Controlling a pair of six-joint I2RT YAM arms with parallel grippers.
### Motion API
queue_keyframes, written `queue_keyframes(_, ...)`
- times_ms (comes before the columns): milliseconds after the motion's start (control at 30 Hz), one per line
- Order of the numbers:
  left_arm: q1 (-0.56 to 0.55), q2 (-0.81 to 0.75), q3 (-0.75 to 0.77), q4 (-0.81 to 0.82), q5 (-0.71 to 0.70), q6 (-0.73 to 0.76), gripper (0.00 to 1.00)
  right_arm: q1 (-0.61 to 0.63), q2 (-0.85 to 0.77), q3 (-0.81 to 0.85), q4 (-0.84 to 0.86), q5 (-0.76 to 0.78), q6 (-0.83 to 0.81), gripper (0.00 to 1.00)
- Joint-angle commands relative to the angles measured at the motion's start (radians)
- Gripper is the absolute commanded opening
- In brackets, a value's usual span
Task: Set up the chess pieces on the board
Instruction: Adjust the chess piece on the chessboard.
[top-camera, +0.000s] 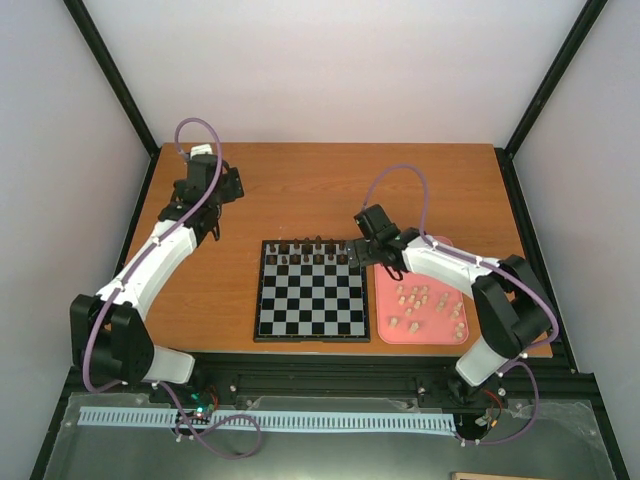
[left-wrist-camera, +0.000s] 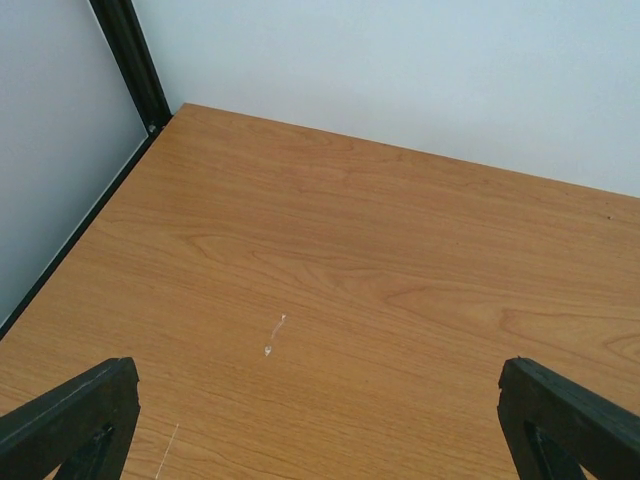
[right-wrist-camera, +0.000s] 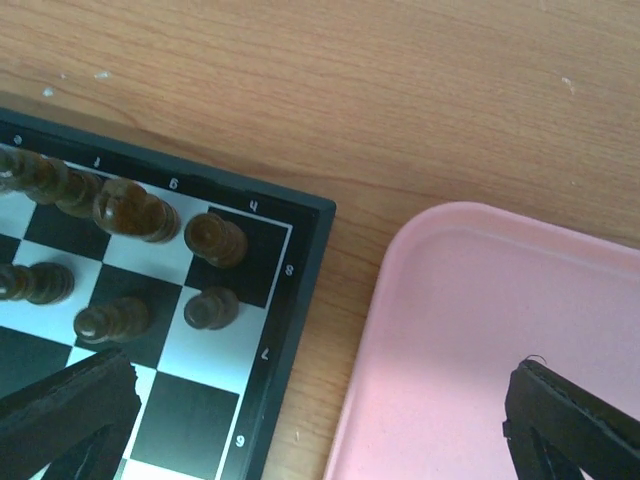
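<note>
The board (top-camera: 310, 312) lies flat at the middle of the table. Dark chess pieces (top-camera: 310, 252) fill its two far rows. Pale chess pieces (top-camera: 425, 305) lie loose in the pink tray (top-camera: 378, 300) right of it. My right gripper (top-camera: 368, 245) hangs open over the gap between the board's far right corner (right-wrist-camera: 290, 300) and the tray (right-wrist-camera: 480, 330), holding nothing. Dark pieces (right-wrist-camera: 215, 240) stand just ahead of its left finger (right-wrist-camera: 70, 410). My left gripper (top-camera: 228, 185) is open far off at the back left over bare wood (left-wrist-camera: 320, 300).
Black frame posts (top-camera: 110, 70) and pale walls close in the table on three sides. A strip of bare wood (right-wrist-camera: 330, 330) separates board and tray. The right arm's elbow (top-camera: 510, 310) overhangs the tray's right side.
</note>
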Motion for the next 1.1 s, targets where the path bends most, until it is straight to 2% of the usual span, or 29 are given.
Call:
queue_keyframes(0,-0.003,0.022,0.05,0.02,-0.02,-0.016,1.0,-0.013,0.02,0.053,0.063,-0.007,-0.027,0.97)
queue_keyframes(67,-0.003,0.023,0.051,0.023,-0.016,-0.013,1.0,-0.014,0.036,0.072,0.064,-0.022,-0.031,0.92)
queue_keyframes(100,-0.003,0.024,0.051,0.026,-0.013,-0.012,1.0,-0.014,0.052,0.084,0.06,-0.028,-0.033,0.85)
queue_keyframes(200,-0.003,0.029,0.051,0.027,-0.008,-0.013,1.0,-0.014,0.084,0.106,0.052,-0.046,-0.037,0.54)
queue_keyframes(267,-0.002,0.03,0.05,0.028,-0.009,-0.013,1.0,-0.014,0.101,0.113,0.05,-0.068,-0.038,0.45)
queue_keyframes(633,-0.003,0.023,0.046,0.026,-0.011,-0.014,1.0,-0.012,0.102,0.08,0.061,-0.162,-0.045,0.43)
queue_keyframes(833,-0.003,0.027,0.047,0.024,-0.015,-0.013,1.0,-0.011,0.123,0.084,0.062,-0.193,-0.05,0.37)
queue_keyframes(1067,-0.003,0.035,0.051,0.022,-0.016,-0.014,1.0,-0.011,0.139,0.084,0.056,-0.196,-0.058,0.35)
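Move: The dark pawn at the board's right edge, in front of the corner rook, stands about 5 cm to the right hand's left, 3 cm ahead and 4 cm below. From this hand, the corner rook is some 6 cm ahead and 5 cm left, the knight beside it 6 cm ahead and 8 cm left, and the next pawn 2 cm ahead and 8 cm left. From the left hand, the edge pawn lies roughly 34 cm right, 5 cm back and 21 cm below. No contact can be made out as the right hand brings its fingertips around the edge pawn. It swings left and forward with a small rise, then eases back about 1.5 cm while still drifting left and sinking, ending some 4 cm left and just over 1 cm lower. The wide-open fingers narrow to about a third, and the wrist turns slightly counter-clockwise, its left side lifting. ##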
